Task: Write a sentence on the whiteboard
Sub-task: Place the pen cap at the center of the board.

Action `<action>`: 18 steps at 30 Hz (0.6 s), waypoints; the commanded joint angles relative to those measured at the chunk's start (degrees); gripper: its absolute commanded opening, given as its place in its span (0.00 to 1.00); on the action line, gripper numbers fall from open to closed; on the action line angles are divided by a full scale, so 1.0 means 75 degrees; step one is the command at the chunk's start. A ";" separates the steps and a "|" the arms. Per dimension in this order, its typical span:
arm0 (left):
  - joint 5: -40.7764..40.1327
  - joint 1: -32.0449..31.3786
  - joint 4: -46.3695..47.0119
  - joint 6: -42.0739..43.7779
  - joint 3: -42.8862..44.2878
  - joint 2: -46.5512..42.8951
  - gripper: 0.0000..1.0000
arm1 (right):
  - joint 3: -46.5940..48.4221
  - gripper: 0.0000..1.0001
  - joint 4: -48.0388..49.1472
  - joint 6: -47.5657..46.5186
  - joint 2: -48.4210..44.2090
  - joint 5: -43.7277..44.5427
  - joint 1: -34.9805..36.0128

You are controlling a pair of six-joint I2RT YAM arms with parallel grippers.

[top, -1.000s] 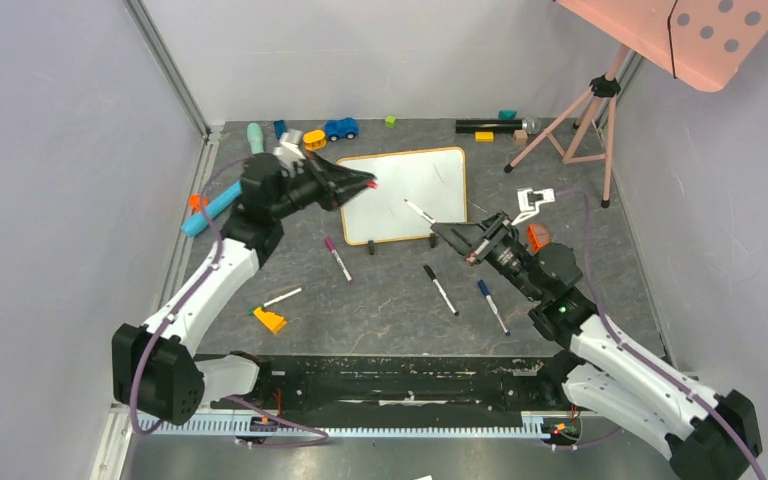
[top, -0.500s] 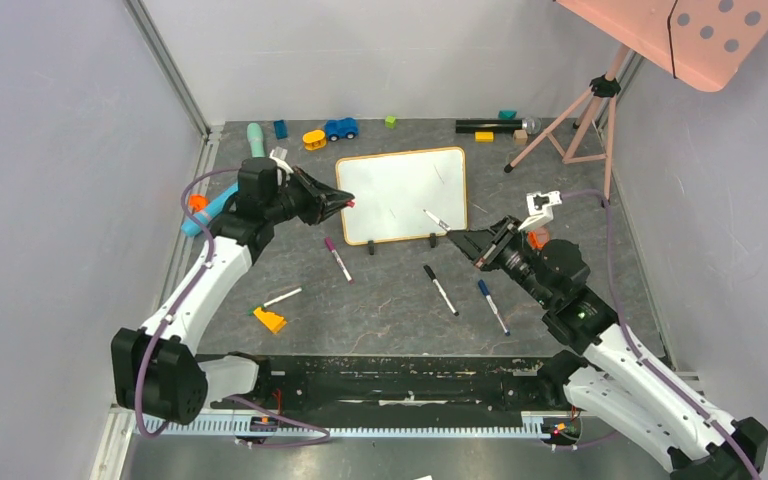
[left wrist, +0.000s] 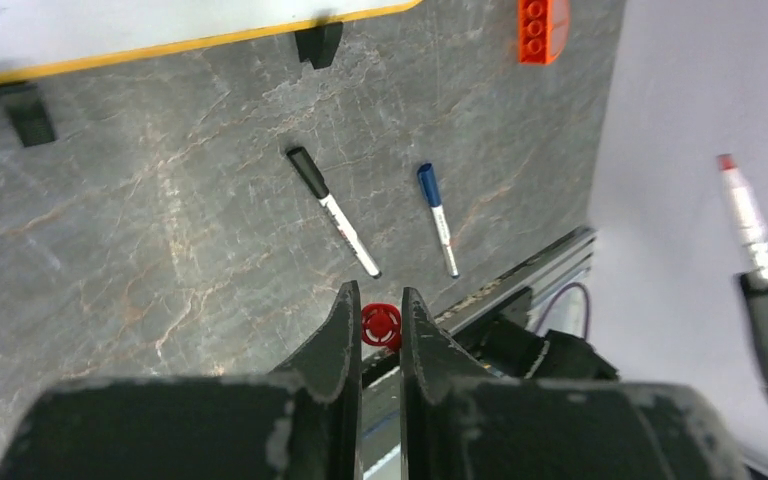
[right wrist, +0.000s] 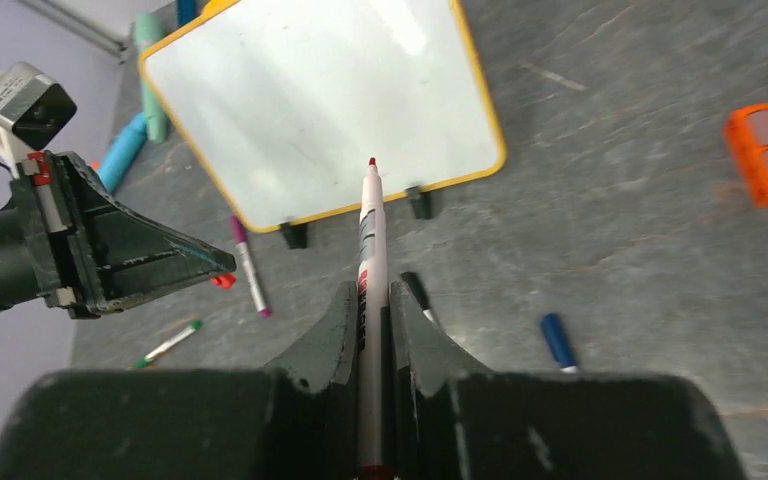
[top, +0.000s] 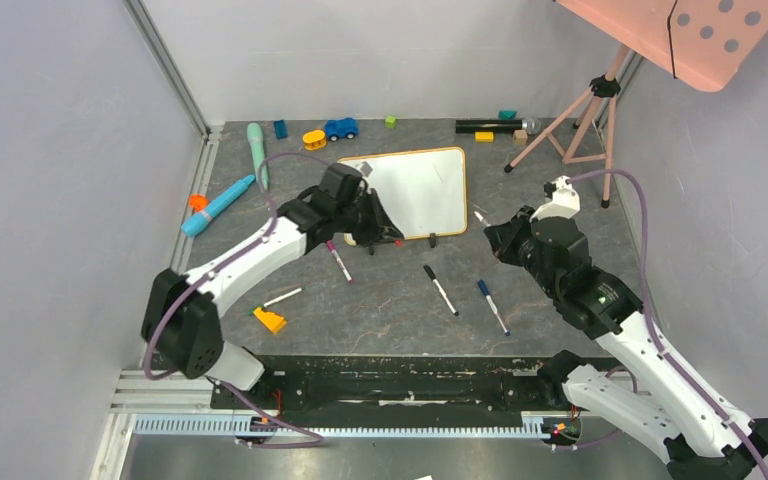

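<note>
The whiteboard (top: 415, 190) lies flat at mid table, its orange frame and white face (right wrist: 320, 100) plain to see; the face looks blank and no sentence shows on it. My left gripper (top: 388, 236) hovers at the board's near edge, shut on a red marker cap (left wrist: 381, 325). That left gripper (right wrist: 200, 265) also shows in the right wrist view, left of the board's black feet. Off the board's right side, my right gripper (top: 493, 228) is shut on an uncapped red marker (right wrist: 371, 230) whose tip points at the board's near edge.
On the table in front of the board lie a purple marker (top: 338, 260), a black marker (top: 440, 290), a blue marker (top: 492, 306) and a green-tipped one (top: 282, 297). An orange block (top: 270, 320) sits front left. Toys line the back wall; a pink tripod (top: 580, 120) stands back right.
My left gripper swung with the red cap from the board's left edge round to its near edge. My right gripper drew the marker rightward off the board's face.
</note>
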 commanded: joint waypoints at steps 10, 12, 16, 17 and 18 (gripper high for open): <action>-0.0021 -0.1523 -0.0200 0.2492 0.2412 0.3104 0.02 | 0.0751 0.00 -0.1508 -0.0924 -0.0180 0.1407 -0.0022; -0.0022 -0.1695 -0.0108 0.2408 0.2513 0.3358 0.02 | 0.0764 0.00 -0.1513 -0.0951 -0.0172 0.1368 -0.0021; -0.0095 -0.1927 0.0134 0.2101 0.2513 0.3677 0.03 | 0.0798 0.00 -0.1503 -0.1006 -0.0110 0.1332 -0.0021; -0.0078 -0.1954 0.0205 0.1999 0.2491 0.3763 0.04 | 0.0805 0.00 -0.1491 -0.1036 -0.0079 0.1318 -0.0018; -0.0035 -0.1979 0.0297 0.1936 0.2469 0.3837 0.05 | 0.0811 0.00 -0.1478 -0.1063 -0.0051 0.1299 -0.0024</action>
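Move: The black pen, which marks the bit of tabletop the pen cap is being carried to, lies about 11 cm to the left hand's right, 2 cm nearer the base and some 17 cm below. The whiteboard's middle is roughly 21 cm straight ahead of this hand, and the blue pen about 23 cm right and 6 cm back. From the right hand, the black pen is level, some 8 cm left and 24 cm down. The pen cap, still pinched in the left fingers, is carried about 10 cm right and nearly as far down, away from the whiteboard's middle and in over the black pen, easing back slightly late on while the hand turns some 25 degrees clockwise. The uncapped red pen stays gripped in the right hand, which draws off about 5 cm to the right, soon slowing, with a small roll. ##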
